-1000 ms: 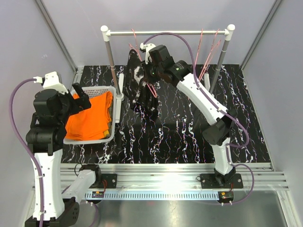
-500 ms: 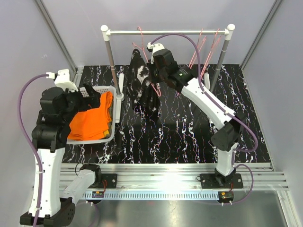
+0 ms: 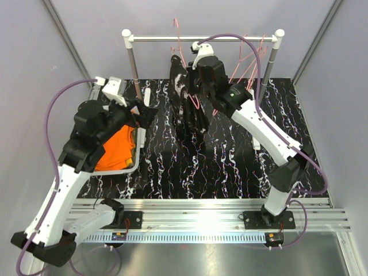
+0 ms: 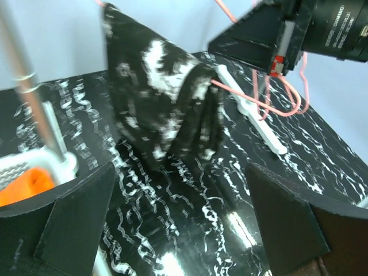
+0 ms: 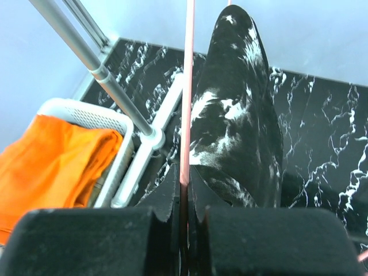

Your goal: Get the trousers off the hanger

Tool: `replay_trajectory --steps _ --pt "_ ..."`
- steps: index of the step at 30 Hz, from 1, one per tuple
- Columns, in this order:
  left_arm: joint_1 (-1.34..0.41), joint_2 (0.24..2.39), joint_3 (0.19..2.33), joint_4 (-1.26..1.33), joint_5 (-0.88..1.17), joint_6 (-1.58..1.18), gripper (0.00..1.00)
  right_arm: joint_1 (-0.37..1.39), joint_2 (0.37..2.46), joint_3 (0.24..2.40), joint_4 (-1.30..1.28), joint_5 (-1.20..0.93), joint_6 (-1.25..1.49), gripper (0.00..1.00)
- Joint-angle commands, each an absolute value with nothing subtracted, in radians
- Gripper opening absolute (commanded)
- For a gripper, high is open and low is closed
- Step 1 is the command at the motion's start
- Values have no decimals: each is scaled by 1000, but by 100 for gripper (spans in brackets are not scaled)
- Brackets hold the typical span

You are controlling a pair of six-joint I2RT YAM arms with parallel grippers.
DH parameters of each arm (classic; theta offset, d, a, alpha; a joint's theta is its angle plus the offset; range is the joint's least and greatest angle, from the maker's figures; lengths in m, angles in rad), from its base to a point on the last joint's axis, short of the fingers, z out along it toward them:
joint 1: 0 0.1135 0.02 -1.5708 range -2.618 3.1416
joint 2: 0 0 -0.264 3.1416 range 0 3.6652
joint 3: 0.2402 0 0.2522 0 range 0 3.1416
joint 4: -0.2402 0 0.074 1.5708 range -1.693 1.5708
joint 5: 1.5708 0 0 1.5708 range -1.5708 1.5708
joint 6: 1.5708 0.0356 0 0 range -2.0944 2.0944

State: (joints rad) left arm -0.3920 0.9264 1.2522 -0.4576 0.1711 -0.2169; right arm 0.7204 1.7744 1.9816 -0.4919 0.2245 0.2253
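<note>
The black trousers (image 3: 187, 109) with white splashes hang on a pink wire hanger (image 3: 196, 102) below the rail. My right gripper (image 3: 192, 91) is shut on that hanger; in the right wrist view the pink wire (image 5: 187, 115) runs straight between its jaws (image 5: 184, 190), with the trousers (image 5: 241, 126) just beyond. My left gripper (image 3: 145, 115) stands open, left of the trousers and apart from them. Its view shows the trousers (image 4: 167, 109) ahead and nothing between its fingers (image 4: 75, 224). Plain orange trousers (image 3: 118, 150) lie in the basket.
A white basket (image 3: 131, 167) sits at the left, beside the rack's left post (image 3: 134, 69). The rail (image 3: 230, 39) carries several more pink hangers (image 3: 248, 57) at the right. White rack feet (image 4: 256, 118) lie on the black marbled table (image 3: 230, 167).
My right gripper has closed on the pink hanger and shifted right and up with the black trousers. My left arm has swung from over the basket toward the rack, still open.
</note>
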Motion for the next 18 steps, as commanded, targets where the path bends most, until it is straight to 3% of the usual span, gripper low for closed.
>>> replay_trajectory --steps 1,9,18 --pt "-478 989 1295 -322 71 -158 99 727 1628 1971 -178 238 236 0" --pt "-670 1107 1348 -233 -47 -29 99 727 1510 1876 -109 177 255 0" --pt "-738 1252 1465 -253 -69 40 99 727 1266 1688 -107 60 331 0"
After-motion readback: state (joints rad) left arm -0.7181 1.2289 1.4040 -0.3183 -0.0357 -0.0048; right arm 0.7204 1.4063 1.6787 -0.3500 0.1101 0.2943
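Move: The black trousers, draped over the hanger that the right fingers already pinch, hang about 15 cm ahead of the open left hand, 16 cm to its right and some 8 cm lower. From the left hand, the rack's left post stands roughly 20 cm ahead and 6 cm left, and the basket about 13 cm ahead, 18 cm left and 33 cm down. From the right hand, the trousers' middle is about 3 cm ahead, 3 cm left and 7 cm below, and the empty hangers are some 6 cm ahead and 21 cm right, slightly above. The right hand keeps its shut pinch on the hanger and draws it, hook already raised above the rod, back about 8 cm towards the arms and up some 6 cm, edging right late on, while its wrist rolls about 10 degrees with its left side rising. Meanwhile the left hand, fingers staying wide open, sweeps about 10 cm to the right and a little forward towards the trousers, dipping slightly and coming back up, its wrist rolling left side up and turning a little clockwise; it comes close, but no touch on the cloth can be seen. ##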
